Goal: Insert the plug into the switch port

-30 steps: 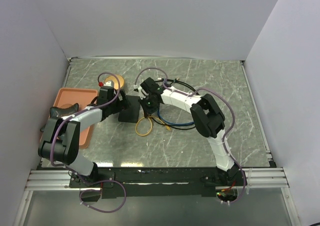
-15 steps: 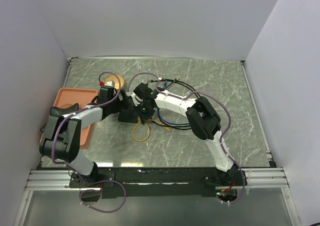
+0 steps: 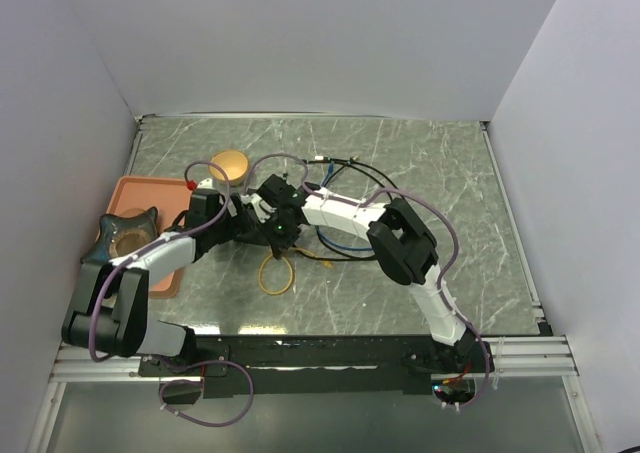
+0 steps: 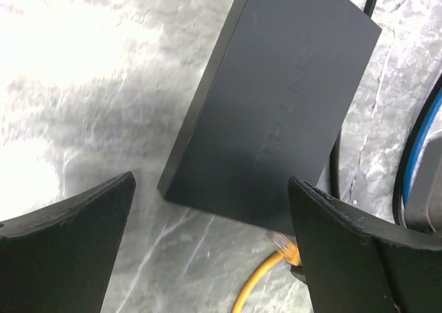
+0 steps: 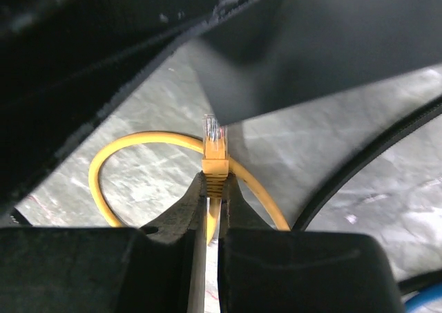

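The switch (image 4: 276, 99) is a flat matte-black box lying on the marble table, straight ahead of my left gripper (image 4: 214, 247). That gripper stands wide open with nothing held, one finger on each side of the switch's near end. My right gripper (image 5: 215, 185) is shut on the ribbed boot of the yellow plug (image 5: 214, 144). The clear tip of the plug (image 4: 282, 242) points at the switch's (image 5: 331, 43) near edge by a corner and sits just at it. From above, both grippers (image 3: 243, 225) (image 3: 275, 228) meet over the switch and hide most of it.
The yellow cable (image 3: 276, 272) loops on the table behind the plug. Black and blue cables (image 3: 340, 243) coil to the right of the switch. An orange tray (image 3: 152, 198) lies at the left, with a tan bowl (image 3: 230, 163) behind it.
My right gripper has carried the plug leftward to the switch, dragging the yellow loop with it. My left arm has drawn back to the left, uncovering the bowl.
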Robot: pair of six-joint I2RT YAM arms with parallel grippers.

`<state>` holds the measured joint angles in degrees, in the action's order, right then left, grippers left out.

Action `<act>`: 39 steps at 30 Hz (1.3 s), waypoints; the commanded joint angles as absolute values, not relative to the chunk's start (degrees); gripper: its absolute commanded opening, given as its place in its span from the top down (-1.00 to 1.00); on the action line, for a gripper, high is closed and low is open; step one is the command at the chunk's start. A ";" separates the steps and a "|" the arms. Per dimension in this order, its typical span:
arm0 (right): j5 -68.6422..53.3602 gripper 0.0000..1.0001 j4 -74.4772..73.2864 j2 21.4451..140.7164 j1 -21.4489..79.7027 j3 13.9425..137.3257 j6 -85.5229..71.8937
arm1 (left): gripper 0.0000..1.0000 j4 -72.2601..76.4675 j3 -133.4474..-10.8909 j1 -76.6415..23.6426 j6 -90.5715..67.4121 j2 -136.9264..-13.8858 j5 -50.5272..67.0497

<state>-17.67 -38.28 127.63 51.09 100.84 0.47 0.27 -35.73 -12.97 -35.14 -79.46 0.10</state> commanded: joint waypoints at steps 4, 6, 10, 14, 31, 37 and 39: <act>-15.04 1.00 -33.58 124.90 52.56 99.50 0.17 | -0.98 0.97 -33.84 -11.26 -37.88 -73.57 0.18; -15.20 1.00 -32.26 123.15 51.25 97.92 0.18 | -0.97 0.88 -34.01 -9.94 -37.53 -73.30 0.18; -15.82 1.00 -31.03 120.51 49.14 93.44 0.96 | -0.96 0.62 -35.33 -8.26 -36.30 -73.56 0.44; -15.91 1.00 -28.31 117.60 47.12 89.31 2.11 | -0.96 2.19 -37.00 -7.21 -34.72 -74.79 2.10; -18.45 1.00 -17.76 81.24 29.11 73.83 -5.27 | -0.95 3.61 -40.08 -6.68 -32.87 -79.98 5.19; -13.20 1.00 -18.81 63.65 28.65 78.83 -6.85 | -0.95 3.08 -40.69 -6.59 -32.96 -79.72 5.54; -8.47 1.00 -18.81 58.48 28.65 80.15 -7.73 | -0.95 3.08 -40.69 -6.68 -33.05 -79.45 6.06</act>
<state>-14.46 -20.51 66.43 27.99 76.62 -5.34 2.24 -38.54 -6.94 -33.63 -80.38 4.75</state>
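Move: The switch box's middle lies about 8 cm ahead and 4 cm left of the right hand, roughly level, with the held yellow plug's tip beside its near right corner. The yellow cable loop lies some 5 cm back, straight behind that hand; the blue and black cable coil is about 11 cm ahead and 22 cm right of it. From the open left hand, the switch box is about 3 cm ahead, 4 cm right and 3 cm lower; the bowl is some 14 cm ahead and 5 cm left. Keep the right fingers shut on the yellow plug and ease it off to the right and a little forward along the table, away from the switch box's near corner; then lift fast, about 34 cm up and 20 cm right in all, swinging the fingers up and clockwise on the way. Shift the open left gripper a few centimetres left, then forward, rising slightly. ##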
